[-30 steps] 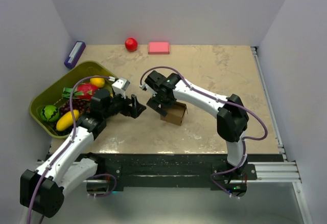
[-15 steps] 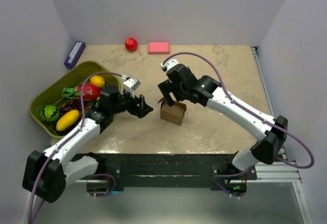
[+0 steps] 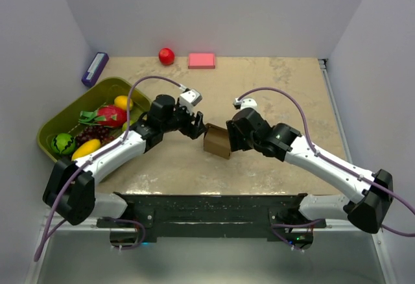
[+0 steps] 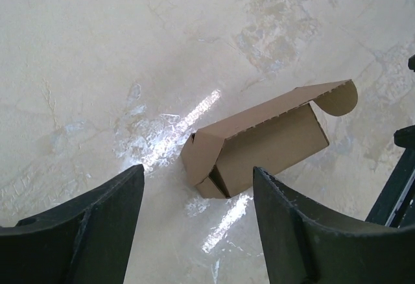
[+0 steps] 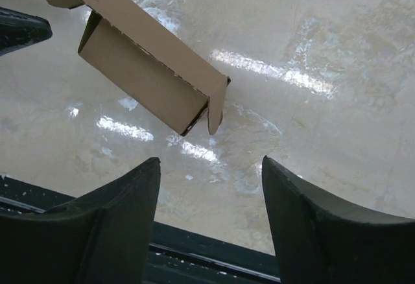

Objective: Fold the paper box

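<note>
The paper box (image 3: pixel 216 142) is a small brown carton lying on the table between my two grippers. In the left wrist view the paper box (image 4: pixel 272 144) lies on its side just beyond the fingers, one end open with a rounded flap sticking out. My left gripper (image 3: pixel 197 129) is at the box's left end, open (image 4: pixel 198 172), with only table between its fingers. My right gripper (image 3: pixel 232 139) is at the box's right end, open (image 5: pixel 211 163) and holding nothing. The paper box (image 5: pixel 146 80) lies ahead of it and to the left, a small tab hanging at its near end.
A green basket (image 3: pixel 50 142) of toy fruit stands at the left. A red ball (image 3: pixel 166 56), a pink block (image 3: pixel 201 60) and a purple box (image 3: pixel 94 69) lie along the back. The table's black front rail (image 5: pixel 194 251) runs along its near edge.
Both grippers have come in on the box: the left slid right to its left end, the right rose and swung across to its right end. Both pairs of jaws have narrowed a little.
</note>
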Robot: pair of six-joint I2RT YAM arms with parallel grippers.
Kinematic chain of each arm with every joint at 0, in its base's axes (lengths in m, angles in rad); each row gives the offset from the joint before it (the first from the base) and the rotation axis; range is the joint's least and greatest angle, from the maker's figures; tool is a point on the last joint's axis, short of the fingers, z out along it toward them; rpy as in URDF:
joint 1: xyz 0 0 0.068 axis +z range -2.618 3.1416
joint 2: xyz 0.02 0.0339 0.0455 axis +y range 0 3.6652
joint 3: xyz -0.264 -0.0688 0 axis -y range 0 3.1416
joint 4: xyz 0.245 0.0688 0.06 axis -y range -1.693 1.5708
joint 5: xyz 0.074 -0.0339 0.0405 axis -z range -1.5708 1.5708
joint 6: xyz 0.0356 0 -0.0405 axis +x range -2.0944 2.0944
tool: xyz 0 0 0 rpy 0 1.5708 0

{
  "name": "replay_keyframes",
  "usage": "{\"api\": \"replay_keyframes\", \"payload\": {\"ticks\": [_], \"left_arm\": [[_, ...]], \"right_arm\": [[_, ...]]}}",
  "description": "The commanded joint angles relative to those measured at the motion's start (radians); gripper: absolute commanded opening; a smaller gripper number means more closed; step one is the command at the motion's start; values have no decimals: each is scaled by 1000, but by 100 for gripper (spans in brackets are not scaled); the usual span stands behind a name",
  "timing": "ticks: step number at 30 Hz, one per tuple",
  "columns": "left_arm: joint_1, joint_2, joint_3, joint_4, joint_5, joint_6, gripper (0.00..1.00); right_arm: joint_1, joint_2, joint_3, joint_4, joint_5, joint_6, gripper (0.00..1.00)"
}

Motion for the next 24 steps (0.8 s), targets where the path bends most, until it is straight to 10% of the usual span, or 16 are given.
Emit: {"api": "replay_keyframes", "payload": {"ticks": [1, 24], "left_arm": [[-14, 29, 49, 28, -25, 45, 69], [-26, 93, 67, 32, 37, 15, 24]], "right_arm": [[-5, 4, -5, 125, -15, 82, 64], [-5, 123, -33, 138, -1, 114, 30]]}}
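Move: The left hand goes for the lid's left end tab, about 1 cm ahead, 2 cm to its right and 3 cm below; the paper box's body is centred some 3 cm back, 6 cm right and 7 cm below. The right hand goes for the lid's right end tab, roughly 1 cm ahead, 3 cm to its left and 4 cm below; from this hand the body is about 4 cm ahead, 6 cm left and 7 cm below. Closing in from both ends of the box, the two hands sink towards the lid's end tabs while their wide-open fingers narrow to about a third open. The right hand first slides left and slightly forward, then drops, nearly 4 cm down in all; the left goes down about 2.5 cm and edges 1 cm right, bringing its fingertips around its tab. The wrists barely turn; a firm pinch isn't visible on either side. ##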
